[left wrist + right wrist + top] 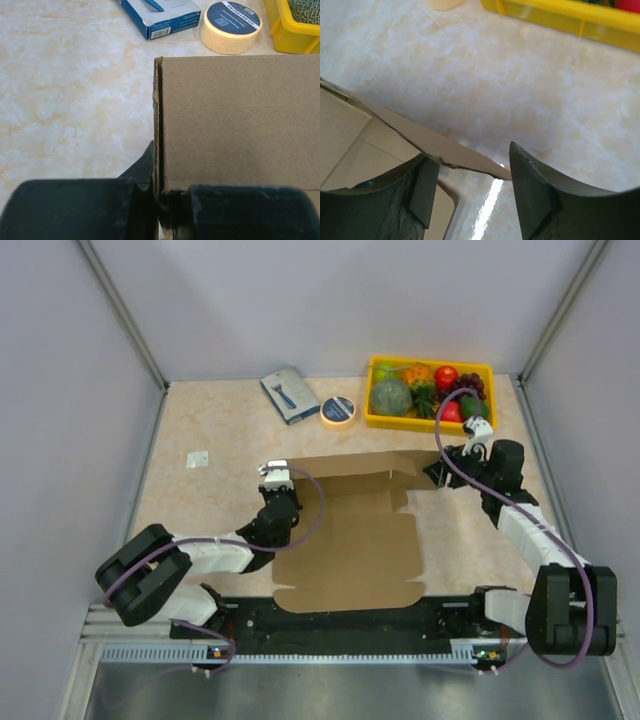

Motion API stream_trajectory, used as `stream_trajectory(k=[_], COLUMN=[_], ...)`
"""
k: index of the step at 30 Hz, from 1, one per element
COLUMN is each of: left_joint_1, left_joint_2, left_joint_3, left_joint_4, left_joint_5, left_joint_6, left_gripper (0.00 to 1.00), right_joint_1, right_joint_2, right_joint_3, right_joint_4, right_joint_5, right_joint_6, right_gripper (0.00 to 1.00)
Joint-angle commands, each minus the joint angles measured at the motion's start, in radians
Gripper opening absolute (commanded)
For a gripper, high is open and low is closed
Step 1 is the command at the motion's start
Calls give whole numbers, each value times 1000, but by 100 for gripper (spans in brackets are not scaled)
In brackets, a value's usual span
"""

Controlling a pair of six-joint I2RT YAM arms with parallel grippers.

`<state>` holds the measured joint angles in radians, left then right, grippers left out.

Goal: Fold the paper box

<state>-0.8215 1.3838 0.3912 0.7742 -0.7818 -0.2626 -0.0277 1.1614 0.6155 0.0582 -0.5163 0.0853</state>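
The paper box (350, 540) is a brown die-cut cardboard sheet lying flat at the table's middle, with its far panel (235, 125) raised upright. My left gripper (275, 483) is at that panel's left end. In the left wrist view the gripper (160, 197) is shut on the panel's folded edge. My right gripper (441, 469) is at the panel's right end. In the right wrist view the gripper (470, 172) stands open, and the panel's thin edge (420, 135) runs across the gap between its fingers (535, 195).
A yellow tray (372, 421) of plastic fruit stands at the back right. A roll of tape (338, 411) and a blue-grey packet (289, 393) lie behind the box. A small white scrap (197, 458) lies at the left. Walls close in the left and right sides.
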Motion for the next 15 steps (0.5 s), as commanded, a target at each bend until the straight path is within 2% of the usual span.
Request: stream_trajectory(k=[1,2,3,5,6,7,8,11,15], left_joint_1=[5,5,5,5,5,4,5,5,4], left_joint_2=[1,12,17,32,37,41,49,57,61], left_joint_3=[-20,-14,-5,11,17,20,23,32,41], left_joint_4=[-58,-68,-78,-79,-76,-78,-76,-76,-75], left_joint_5=[39,30,6,-5,-22,-27,-30,-25,-14], left_joint_6=[-1,-19,-27,-26,-30,-39,-43,-55,-76], left_gripper=[0,0,0,0,0,0,0,0,0], right_joint_1=[-3,2,20,70,109,124,138,184,314], right_joint_2=[-5,-14,-23,-75,-92,-113,-144,-180,-212], right_joint_3=[-25,-25,-29,-36,-39,-40,-45,-69,-82], right_joint_4=[235,236,233,158,135,118,111,95,-6], right_joint_5=[-187,-201,-209,-107,-49,-18,22,64,267], right_joint_6=[-56,-35,-30,-24,-24,23,63,232,358], right_gripper=[54,49,35,24,9,3,0,0,0])
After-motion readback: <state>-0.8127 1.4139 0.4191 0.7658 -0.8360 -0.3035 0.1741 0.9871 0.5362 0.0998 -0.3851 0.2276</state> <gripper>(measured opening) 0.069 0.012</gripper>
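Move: The box's right end flap reaches in between the right hand's open fingers, its middle about 3 cm to the left, 1 cm ahead and roughly level. The yellow fruit basket stands some 20 cm straight ahead of that hand and 9 cm lower; the tape roll is about 17 cm ahead and 22 cm left, also on the table. From the left hand, still gripping the box's left corner, the flap lies about 28 cm right and 2 cm ahead. The right hand sweeps about 5 cm left, also back and up, shutting its fingers to pinch the flap. ##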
